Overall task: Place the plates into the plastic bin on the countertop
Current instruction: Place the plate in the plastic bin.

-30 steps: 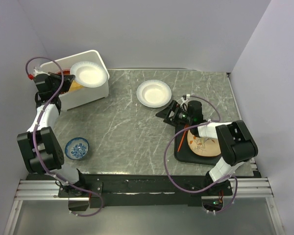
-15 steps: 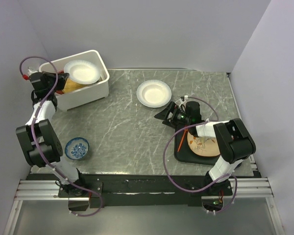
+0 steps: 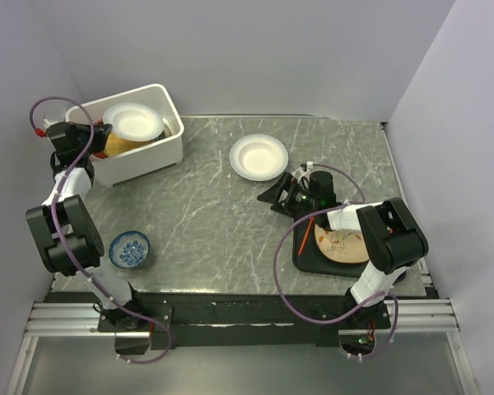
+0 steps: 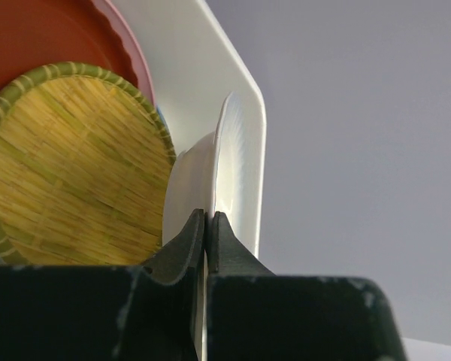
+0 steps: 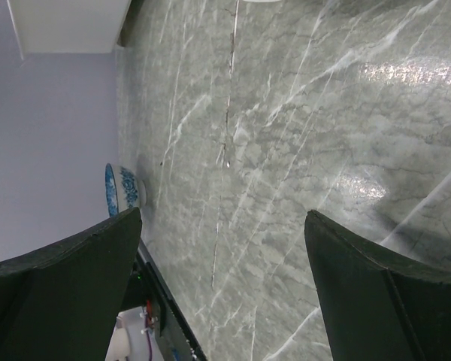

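Observation:
The white plastic bin [image 3: 166, 152] stands at the back left of the countertop [image 3: 214, 214]. My left gripper [image 3: 105, 133] is shut on the rim of a white plate [image 3: 134, 120], held tilted over the bin. In the left wrist view the fingers [image 4: 188, 241] pinch that plate [image 4: 233, 173] edge-on, beside a woven yellow plate [image 4: 75, 165] and a red-orange plate [image 4: 45, 37]. A second white plate [image 3: 258, 156] lies on the countertop. My right gripper [image 3: 278, 196] is open just below it, low over the stone, holding nothing. A cream twig-drawing plate [image 3: 343, 244] rests on a black tray [image 3: 306, 257].
A small blue-and-white bowl [image 3: 129, 248] sits at the front left, also seen on its side-on edge in the right wrist view as the bowl [image 5: 120, 189]. An orange stick [image 3: 306, 232] lies on the tray. Walls close in the left, back and right sides.
The left gripper has carried the white plate leftward and further over the bin. The right gripper has barely moved.

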### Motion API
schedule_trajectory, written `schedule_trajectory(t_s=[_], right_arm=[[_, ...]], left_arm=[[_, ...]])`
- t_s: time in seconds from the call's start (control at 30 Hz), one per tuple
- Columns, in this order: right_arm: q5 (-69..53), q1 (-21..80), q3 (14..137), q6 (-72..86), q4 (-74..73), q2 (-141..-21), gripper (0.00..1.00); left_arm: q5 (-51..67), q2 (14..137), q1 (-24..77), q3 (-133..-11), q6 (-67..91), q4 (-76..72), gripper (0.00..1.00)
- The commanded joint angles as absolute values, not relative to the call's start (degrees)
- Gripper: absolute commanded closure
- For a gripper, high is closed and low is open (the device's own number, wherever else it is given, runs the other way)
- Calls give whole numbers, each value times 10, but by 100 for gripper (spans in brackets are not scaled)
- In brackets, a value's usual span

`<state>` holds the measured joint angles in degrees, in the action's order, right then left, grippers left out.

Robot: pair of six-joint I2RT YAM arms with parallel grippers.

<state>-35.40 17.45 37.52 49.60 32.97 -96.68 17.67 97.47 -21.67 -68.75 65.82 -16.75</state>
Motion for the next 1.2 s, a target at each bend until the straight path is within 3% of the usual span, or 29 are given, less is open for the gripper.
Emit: schedule_trajectory(t_s=[0.0,0.97,1.17], right_arm=[[-352,179,398,490,342,-971,4],[-360,185,405,490,341,-983,4],[-361,185,404,494,346,-984,4]], left_arm=[[171,964,-221,-722,681,-233,99],[98,982,-226,-680,664,-171,99],[93,984,-226,-679,664,-156,92]])
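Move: The left hand still pinches the left edge of a white plate over the plastic bin; the bin's middle lies about 4 cm ahead, 5 cm to the right and some 12 cm below. Inside, the yellow woven plate is roughly 3 cm ahead, 4 cm right and 14 cm down, the red plate about 6 cm straight ahead and 15 cm down. From the idle right hand, the bin's middle is about 20 cm ahead, 42 cm left and nearly level. Keeping its pinch on the white plate's edge, the left hand first shifts some 3 cm left while sinking a little, then goes almost straight down into the plastic bin towards the woven and red plates, about 5 cm lower in all. On the way the wrist turns some 10 degrees counter-clockwise and tips its fingers down by about as much, and the grip only begins to slacken at the very end. ##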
